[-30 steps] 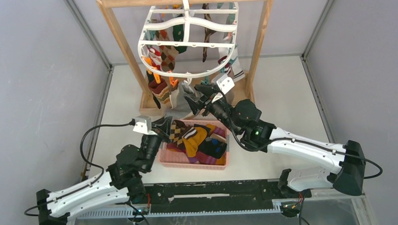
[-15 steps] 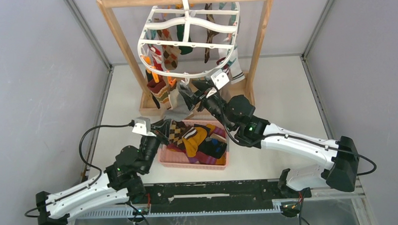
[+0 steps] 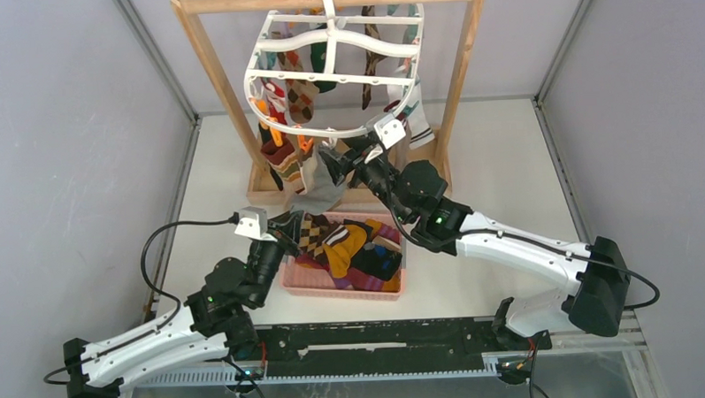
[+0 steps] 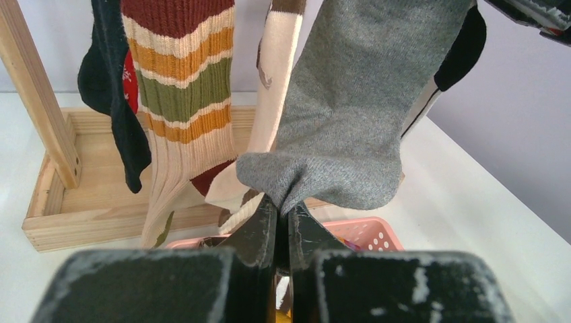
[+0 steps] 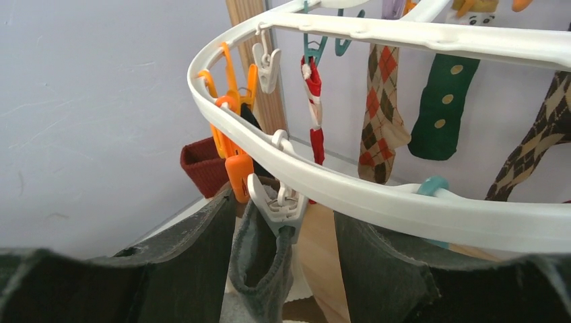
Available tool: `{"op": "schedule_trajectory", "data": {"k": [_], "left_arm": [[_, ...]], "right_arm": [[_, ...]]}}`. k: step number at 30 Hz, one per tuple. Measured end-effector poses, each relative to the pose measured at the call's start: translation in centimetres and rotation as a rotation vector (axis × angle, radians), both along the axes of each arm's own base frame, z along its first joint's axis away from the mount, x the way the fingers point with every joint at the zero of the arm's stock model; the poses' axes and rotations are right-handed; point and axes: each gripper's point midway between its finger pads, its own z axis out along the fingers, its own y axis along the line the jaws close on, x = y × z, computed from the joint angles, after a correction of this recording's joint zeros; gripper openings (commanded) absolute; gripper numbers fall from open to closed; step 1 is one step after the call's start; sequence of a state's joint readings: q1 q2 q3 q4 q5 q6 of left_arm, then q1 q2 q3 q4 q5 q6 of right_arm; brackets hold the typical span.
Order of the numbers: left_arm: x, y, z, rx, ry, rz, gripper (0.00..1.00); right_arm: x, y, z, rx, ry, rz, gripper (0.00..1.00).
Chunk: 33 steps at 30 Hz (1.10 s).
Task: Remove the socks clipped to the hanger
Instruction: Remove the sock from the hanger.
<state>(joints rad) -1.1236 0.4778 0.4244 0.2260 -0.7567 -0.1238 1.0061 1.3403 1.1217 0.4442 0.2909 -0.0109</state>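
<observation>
The white hanger (image 3: 327, 76) hangs from a wooden frame with several socks clipped to its ring (image 5: 377, 195). A grey sock (image 4: 363, 101) hangs from a white clip (image 5: 279, 208) at the ring's near edge. My left gripper (image 4: 283, 208) is shut on the lower end of this sock, just above the basket (image 3: 290, 222). My right gripper (image 5: 286, 208) is open, with one jaw on each side of the white clip and the sock's cuff (image 5: 259, 262); it touches neither. In the top view it sits under the ring's front edge (image 3: 339, 157).
A pink basket (image 3: 299, 276) holding several loose socks stands between the arms. The wooden frame (image 3: 212, 71) has a low box base (image 4: 60, 202). A striped sock (image 4: 182, 87), a black sock (image 4: 111, 74), an argyle sock (image 5: 382, 114) and a green sock (image 5: 441, 108) hang close by.
My right arm has reached slightly forward, bringing its open jaws around the white clip. The left gripper has stayed where it was, shut on the grey sock.
</observation>
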Motion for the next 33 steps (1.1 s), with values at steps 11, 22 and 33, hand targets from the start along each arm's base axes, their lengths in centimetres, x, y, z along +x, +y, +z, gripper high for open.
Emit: {"op": "schedule_trajectory", "data": {"k": [11, 22, 33], "left_arm": [[0.1, -0.2, -0.3, 0.013, 0.006, 0.000, 0.04], [0.2, -0.5, -0.7, 0.028, 0.013, 0.000, 0.04], [0.3, -0.5, -1.5, 0.044, 0.021, 0.000, 0.04]], "right_arm": [[1.0, -0.3, 0.7, 0.041, -0.001, -0.003, 0.59], [1.8, 0.4, -0.4, 0.030, 0.020, 0.001, 0.43], [2.0, 0.4, -0.3, 0.045, 0.017, 0.001, 0.00]]}}
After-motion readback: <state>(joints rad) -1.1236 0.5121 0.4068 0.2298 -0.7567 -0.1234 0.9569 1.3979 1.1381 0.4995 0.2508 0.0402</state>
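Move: Just ahead of the right hand, about 3 cm forward, 1 cm to its left and at its height, hangs the gray clip, with the gray sock's cuff in its jaws. The orange clip is some 7 cm left and 3 cm ahead of that hand; the striped sock hangs 11 cm left, 2 cm ahead and 8 cm down. From the left hand, already holding the gray sock's lower end, the gray clip lies about 11 cm ahead, 8 cm right, 12 cm up, and the basket 9 cm right, 3 cm back, 22 cm below. Easing forward about 2 cm under the hanger's rim, rising slightly and then sinking, the right hand brings its open fingers around the gray clip and closes them by about half, pinching it from both sides. The left hand keeps its grip on the sock's lower end and draws it down about 1.5 cm. ##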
